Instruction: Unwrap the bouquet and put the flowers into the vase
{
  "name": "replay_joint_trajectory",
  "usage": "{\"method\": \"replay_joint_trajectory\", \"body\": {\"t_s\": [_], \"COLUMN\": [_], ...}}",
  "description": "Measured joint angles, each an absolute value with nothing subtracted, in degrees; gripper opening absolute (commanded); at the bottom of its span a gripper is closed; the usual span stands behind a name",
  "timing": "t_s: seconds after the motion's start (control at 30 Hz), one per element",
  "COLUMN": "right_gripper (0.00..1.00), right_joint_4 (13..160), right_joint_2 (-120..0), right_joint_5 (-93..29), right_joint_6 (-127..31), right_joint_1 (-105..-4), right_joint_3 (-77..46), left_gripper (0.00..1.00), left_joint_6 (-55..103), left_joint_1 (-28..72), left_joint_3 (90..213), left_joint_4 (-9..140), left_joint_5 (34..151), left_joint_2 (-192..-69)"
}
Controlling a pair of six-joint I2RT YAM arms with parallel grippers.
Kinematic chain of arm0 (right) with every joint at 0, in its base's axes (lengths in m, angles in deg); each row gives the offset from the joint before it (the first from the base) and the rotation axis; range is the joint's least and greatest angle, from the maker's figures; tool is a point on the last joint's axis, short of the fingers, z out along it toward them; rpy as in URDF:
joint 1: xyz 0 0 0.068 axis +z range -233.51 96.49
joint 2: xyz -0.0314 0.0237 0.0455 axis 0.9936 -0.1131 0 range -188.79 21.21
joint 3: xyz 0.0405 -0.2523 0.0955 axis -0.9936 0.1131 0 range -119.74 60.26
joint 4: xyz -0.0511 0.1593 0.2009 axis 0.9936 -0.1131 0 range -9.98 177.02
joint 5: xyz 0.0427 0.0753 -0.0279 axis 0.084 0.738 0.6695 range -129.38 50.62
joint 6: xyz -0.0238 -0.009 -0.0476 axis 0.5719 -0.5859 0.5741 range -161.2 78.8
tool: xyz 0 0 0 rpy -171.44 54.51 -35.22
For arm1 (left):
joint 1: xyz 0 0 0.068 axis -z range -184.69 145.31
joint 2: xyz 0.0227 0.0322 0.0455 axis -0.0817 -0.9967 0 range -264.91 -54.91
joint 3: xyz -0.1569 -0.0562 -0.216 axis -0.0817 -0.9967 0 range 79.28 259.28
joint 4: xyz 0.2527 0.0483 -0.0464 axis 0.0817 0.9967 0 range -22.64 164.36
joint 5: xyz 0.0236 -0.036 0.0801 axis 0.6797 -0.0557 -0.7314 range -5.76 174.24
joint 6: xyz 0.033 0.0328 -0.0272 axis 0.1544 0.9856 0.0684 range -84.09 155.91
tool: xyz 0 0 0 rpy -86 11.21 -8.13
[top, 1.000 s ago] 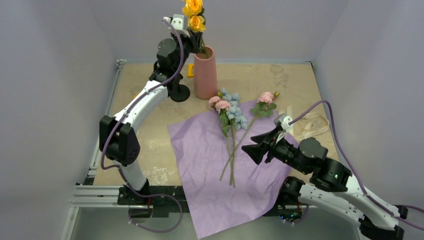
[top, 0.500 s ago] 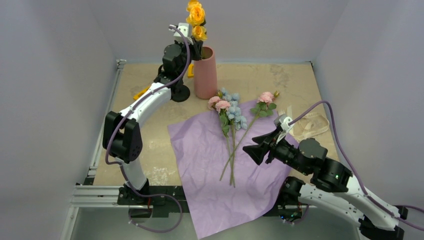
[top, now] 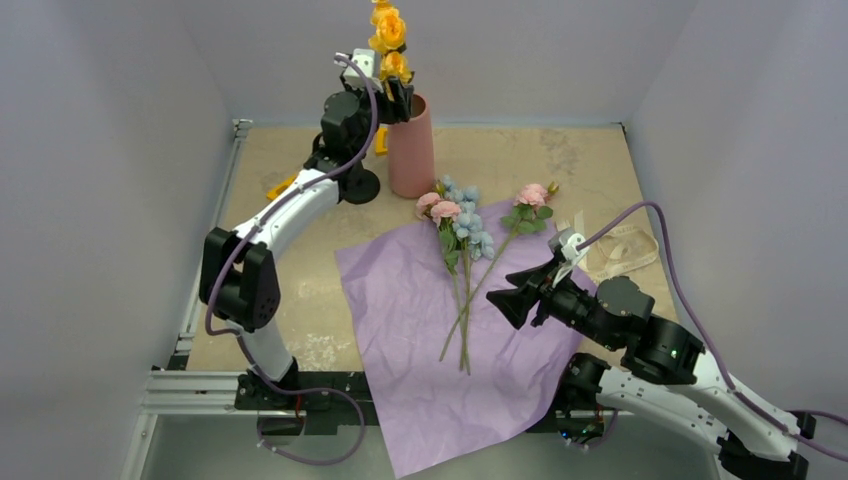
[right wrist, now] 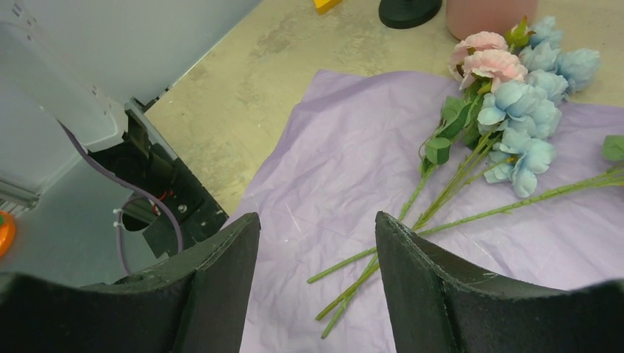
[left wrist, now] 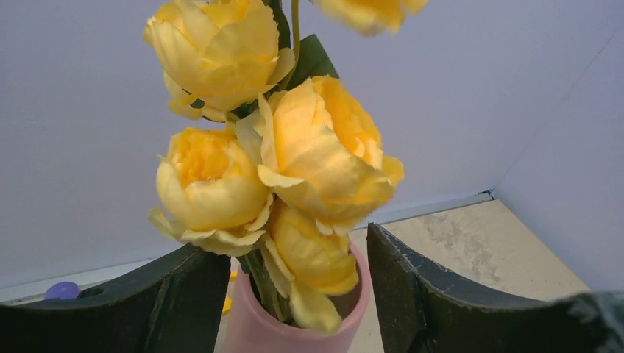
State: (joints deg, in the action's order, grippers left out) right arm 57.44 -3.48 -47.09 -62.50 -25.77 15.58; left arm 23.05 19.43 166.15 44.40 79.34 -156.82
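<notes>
The salmon-pink vase point(top: 411, 150) stands at the back of the table with yellow flowers point(top: 388, 30) upright in it. My left gripper point(top: 400, 97) hovers at its rim, open. In the left wrist view the jaws stand apart on either side of the vase point(left wrist: 246, 331), clear of the yellow flowers point(left wrist: 316, 154). Pink and pale-blue flowers point(top: 460, 225) and one pink flower point(top: 532, 195) lie on the flat lilac paper point(top: 420, 330). My right gripper point(top: 510, 295) hangs open and empty above the paper point(right wrist: 353, 162), near the stem ends point(right wrist: 441, 213).
A black stand point(top: 358, 185) sits just left of the vase, with yellow pieces point(top: 281, 185) near it. The cream ribbon point(top: 620, 250) lies to the right of the paper. Grey walls close in the table on three sides.
My left gripper has opened and let go of the yellow flowers, which now stand in the vase, slightly lower. The right arm has not moved.
</notes>
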Motion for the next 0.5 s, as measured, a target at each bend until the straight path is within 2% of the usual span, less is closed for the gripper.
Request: {"method": "replay_joint_trajectory", "body": {"t_s": [0.17, 0.23, 0.47, 0.5], "right_gripper": [0.64, 0.64, 0.64, 0.64], "right_joint_4": [57.13, 57.07, 56.98, 56.96], "right_joint_2": [-3.37, -3.37, -2.99, -2.99], "right_joint_5": [-47.41, -47.44, -47.41, -47.41], "right_joint_6": [-62.5, -62.52, -62.52, -62.54], "right_joint_1": [-25.77, -25.77, -25.77, -25.77], "right_joint_3": [15.55, 15.47, 14.77, 14.55], "left_gripper": [0.8, 0.88, 0.91, 0.95], "left_joint_6": [22.85, 22.77, 22.5, 22.48], "left_joint_1": [19.43, 19.43, 19.43, 19.43], "left_joint_3": [161.97, 159.94, 158.11, 158.04], "left_joint_4": [44.6, 44.49, 44.71, 44.71], "left_joint_5": [78.68, 78.37, 77.67, 77.56], "left_joint_2": [-151.2, -147.53, -135.31, -134.0]}}
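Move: The left gripper, already open, surrounds the yellow flowers' stems just over the vase mouth, which lies about 2 cm ahead, 1 cm right and 6 cm below it. The black stand is level with it, roughly 11 cm left and 26 cm down; the pink and blue flower heads lie 7 cm back, 11 cm right and 32 cm down. From the right hand, the vase mouth is some 42 cm ahead, 14 cm left and 2 cm higher. Pull the left gripper up and back off the yellow flowers, rising about 13 cm while drawing back some 10 cm and drifting 5 cm left, away from the vase towards the space above the black stand. Start gently backwards, then climb faster; spread the already parted fingers nearly fully and tip them upward about 15 degrees as they clear the stems. ##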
